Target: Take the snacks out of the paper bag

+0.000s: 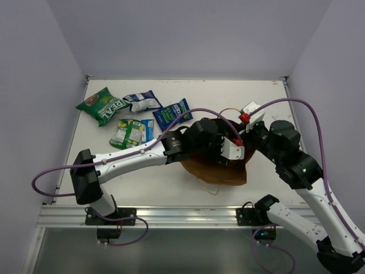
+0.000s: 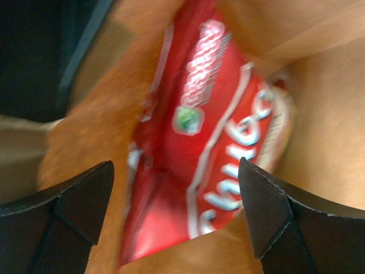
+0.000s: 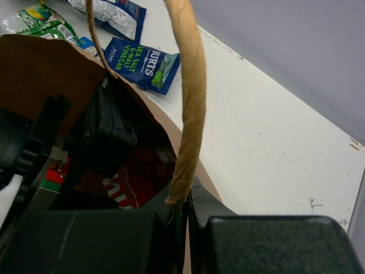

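The brown paper bag (image 1: 219, 170) lies on the table with its mouth held up. My left gripper (image 2: 177, 171) is inside it, open, jaws wide apart on either side of the large red chip bag (image 2: 197, 137), not gripping it. My right gripper (image 3: 188, 201) is shut on the bag's rim at the foot of a twisted paper handle (image 3: 189, 97). The red bag (image 3: 128, 178) also shows through the mouth in the right wrist view. In the top view, the left fingers are hidden in the bag.
Snacks lie at the back left of the table: a green bag (image 1: 102, 106), a blue-white packet (image 1: 141, 101), a blue Burts packet (image 1: 172, 113) and a green-white packet (image 1: 130, 133). The left arm (image 1: 137, 157) stretches across the table's middle. Walls stand close on three sides.
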You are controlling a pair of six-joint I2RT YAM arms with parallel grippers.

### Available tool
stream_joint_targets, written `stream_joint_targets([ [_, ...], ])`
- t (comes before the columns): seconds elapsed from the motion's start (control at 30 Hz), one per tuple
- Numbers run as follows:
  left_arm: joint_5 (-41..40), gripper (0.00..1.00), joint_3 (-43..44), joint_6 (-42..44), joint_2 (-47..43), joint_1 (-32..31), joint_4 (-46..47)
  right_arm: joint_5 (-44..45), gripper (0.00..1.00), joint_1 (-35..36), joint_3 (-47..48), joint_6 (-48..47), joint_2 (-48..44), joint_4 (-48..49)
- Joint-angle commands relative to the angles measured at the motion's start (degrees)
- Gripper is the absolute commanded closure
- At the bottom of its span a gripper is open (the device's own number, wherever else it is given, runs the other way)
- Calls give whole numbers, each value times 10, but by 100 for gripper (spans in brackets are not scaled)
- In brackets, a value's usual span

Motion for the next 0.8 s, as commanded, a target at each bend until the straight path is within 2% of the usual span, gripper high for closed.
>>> stream_joint_targets([
  [0.0, 46, 6, 25, -4, 16, 2, -18, -5, 100, 7, 0, -10, -9, 36],
  [0.17, 61, 14, 24, -20, 35, 2, -30, 1, 100, 10, -5, -9, -12, 37],
  [0.2, 62, 22, 23, -20, 37, 2, -30, 3, 100, 10, -5, -9, -12, 37],
  [0.27, 61, 32, 22, -23, 40, 3, -30, 4, 100, 10, -8, -9, -15, 39],
  [0.3, 61, 48, 24, -24, 40, 2, -30, 5, 100, 11, -9, -9, -15, 40],
  [0.37, 58, 64, 25, -27, 33, 2, -30, 12, 100, 11, -14, -10, -15, 43],
  [0.4, 56, 80, 25, -29, 31, 2, -29, 15, 100, 11, -16, -11, -15, 45],
  [0.5, 53, 99, 28, -38, 13, 2, -34, 33, 100, 11, -22, -9, -11, 54],
  [0.77, 84, 100, 24, -70, -99, -3, -41, 100, 100, 11, -28, -2, 12, 62],
])
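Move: The red snack packet lies inside the paper bag, its middle about 4 cm right of the left hand, 1 cm ahead and 7 cm below. The bag rim held by the right hand is roughly 5 cm ahead, 4 cm right and 8 cm above; the blue Burts packet is some 18 cm ahead, 20 cm left and 22 cm lower. From the right hand, the red packet is about 4 cm left, 2 cm back and 14 cm down. Left hand sinks about 4 cm, pinches the red packet, rises some 2.5 cm; right keeps the bag rim. ##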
